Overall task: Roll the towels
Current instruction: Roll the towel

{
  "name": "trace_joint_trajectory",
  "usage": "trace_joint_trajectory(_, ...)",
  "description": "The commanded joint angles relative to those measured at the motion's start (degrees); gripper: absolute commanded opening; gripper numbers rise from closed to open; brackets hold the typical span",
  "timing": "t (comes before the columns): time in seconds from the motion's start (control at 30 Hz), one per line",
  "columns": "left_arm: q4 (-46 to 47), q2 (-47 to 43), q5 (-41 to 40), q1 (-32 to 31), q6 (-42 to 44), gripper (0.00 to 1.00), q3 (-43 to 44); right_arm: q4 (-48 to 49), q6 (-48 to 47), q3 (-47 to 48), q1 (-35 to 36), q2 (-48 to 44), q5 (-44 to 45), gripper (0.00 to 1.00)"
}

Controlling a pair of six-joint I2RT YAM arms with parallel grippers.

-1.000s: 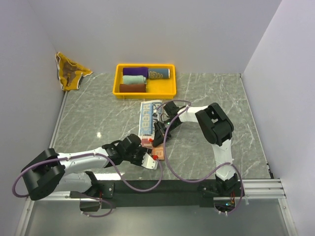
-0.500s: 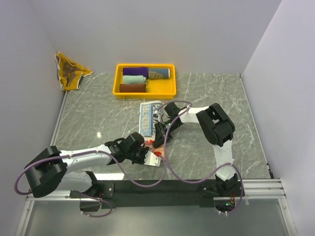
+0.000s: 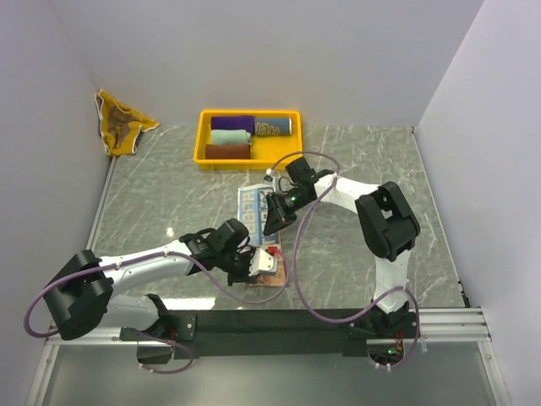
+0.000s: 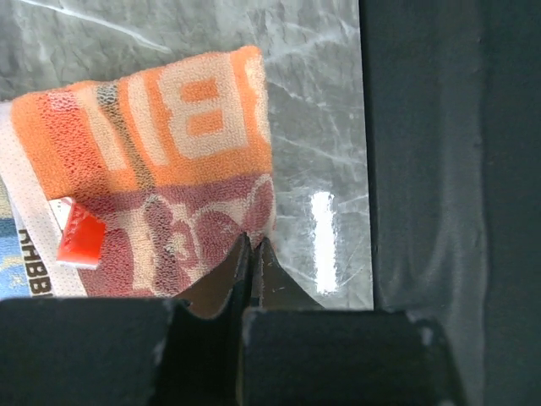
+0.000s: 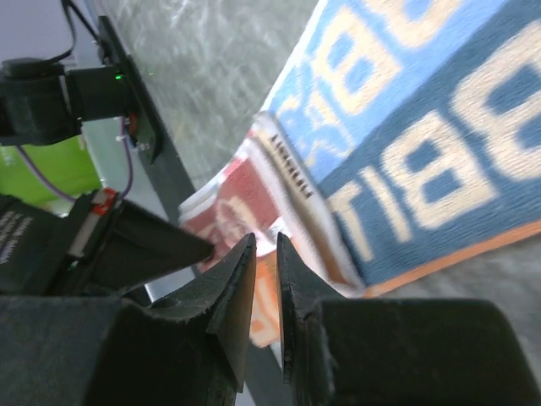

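A blue towel with white RABBIT lettering lies flat in mid table, its orange and maroon end toward the arms. In the left wrist view my left gripper is shut on the corner of that maroon end. From above, the left gripper sits at the towel's near end. My right gripper hovers over the towel's middle. In its own view the right gripper shows a narrow gap with nothing in it, above the towel.
A yellow tray at the back holds rolled towels: purple, mint, maroon and blue-grey. A brown and yellow towel lies crumpled in the far left corner. The black base rail runs along the near edge.
The left gripper has shut on the towel's near end and shifted slightly nearer. The right gripper has drawn back from that end toward the towel's middle.
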Motion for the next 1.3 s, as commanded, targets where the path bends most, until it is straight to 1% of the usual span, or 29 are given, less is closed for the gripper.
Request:
trace_joint_trajectory(0.0, -1.07, 1.42, 5.08, 1.92, -3.07, 0.01, 4.11, -3.36, -3.0, 1.81, 0.06, 3.91, 1.8, 0.23)
trace_joint_trajectory(0.1, -1.6, 2.3, 6.49, 3.07, -4.04, 0.01, 6.04, -3.45, -4.4, 1.11, 0.68, 5.06, 1.8, 0.23)
trace_joint_trajectory(0.37, -2.13, 5.29, 9.83, 8.96, -6.77, 0.01, 9.91, -2.92, -6.25, -1.35, 1.65, 6.47, 1.44, 0.21)
trace_joint_trajectory(0.6, -0.2, 10.55, 8.96, 15.28, -6.85, 0.01, 12.72, -2.57, -6.78, -1.88, 1.65, 6.47, 1.62, 0.21)
trace_joint_trajectory(0.7, 2.26, 12.75, 8.43, 16.52, -7.03, 0.02, 12.99, -2.92, -6.78, -1.36, 1.73, 6.21, 2.24, 0.23)
trace_joint_trajectory(0.83, 2.97, 16.89, 7.99, 16.87, -7.47, 0.02, 14.13, -4.94, -7.22, 0.13, 1.3, 5.59, 2.68, 0.25)
trace_joint_trajectory(0.9, 2.44, 19.43, 8.16, 17.48, -7.73, 0.02, 14.92, -7.04, -7.83, 1.02, 0.86, 4.28, 3.2, 0.27)
trace_joint_trajectory(0.93, 2.0, 20.14, 7.99, 17.66, -8.08, 0.03, 15.27, -7.49, -7.83, 0.93, -0.19, 3.66, 3.29, 0.29)
trace_joint_trajectory(0.97, 1.39, 21.71, 8.34, 17.84, -8.08, 0.03, 16.58, -7.93, -9.4, 0.84, -0.81, 2.35, 3.38, 0.36)
trace_joint_trajectory(1.0, 0.34, 22.43, 8.17, 18.1, -8.17, 0.04, 17.12, -8.8, -10.02, 0.58, -1.51, 1.82, 3.29, 0.4)
trace_joint_trajectory(1.07, -0.98, 24.79, 7.81, 18.19, -7.91, 0.05, 18.95, -10.04, -11.08, 0.23, -3.88, 0.85, 1.98, 0.55)
trace_joint_trajectory(1.2, -4.67, 28.05, 9.3, 18.98, -7.56, 0.05, 21.77, -13.47, -12.75, -0.82, -7.22, -2.13, -3.63, 0.56)
trace_joint_trajectory(1.23, -6.16, 28.67, 9.74, 19.07, -7.47, 0.06, 22.82, -13.04, -12.41, -2.48, -7.84, -3.19, -4.44, 0.55)
trace_joint_trajectory(1.27, -6.61, 29.8, 10.09, 19.42, -7.3, 0.05, 23.36, -12.34, -11.97, -3.63, -9.06, -5.98, -5.23, 0.51)
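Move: The towel's nearly edge-on maroon end is already pinched in the left fingers and raised a little; its goal, the white hem with the red tag, lies about 9 cm ahead, 3 cm right and 4 cm lower. The blue stretch is centred roughly 18 cm ahead and 4 cm right. From the right hand, hovering over the towel, the tag is some 3 cm back, 2 cm left and 6 cm below; the blue stretch is about 5 cm ahead and 2 cm left. The towel's near end, still pinched by the left hand, is carried about 11 cm forward in a low arc, up a little and then down beside the red tag, while that hand turns some 20 degrees counter-clockwise and its fingers stay practically shut. The right hand sinks about 5 cm towards the hem, pauses low, then rises to the right, opening its fingers wider. ##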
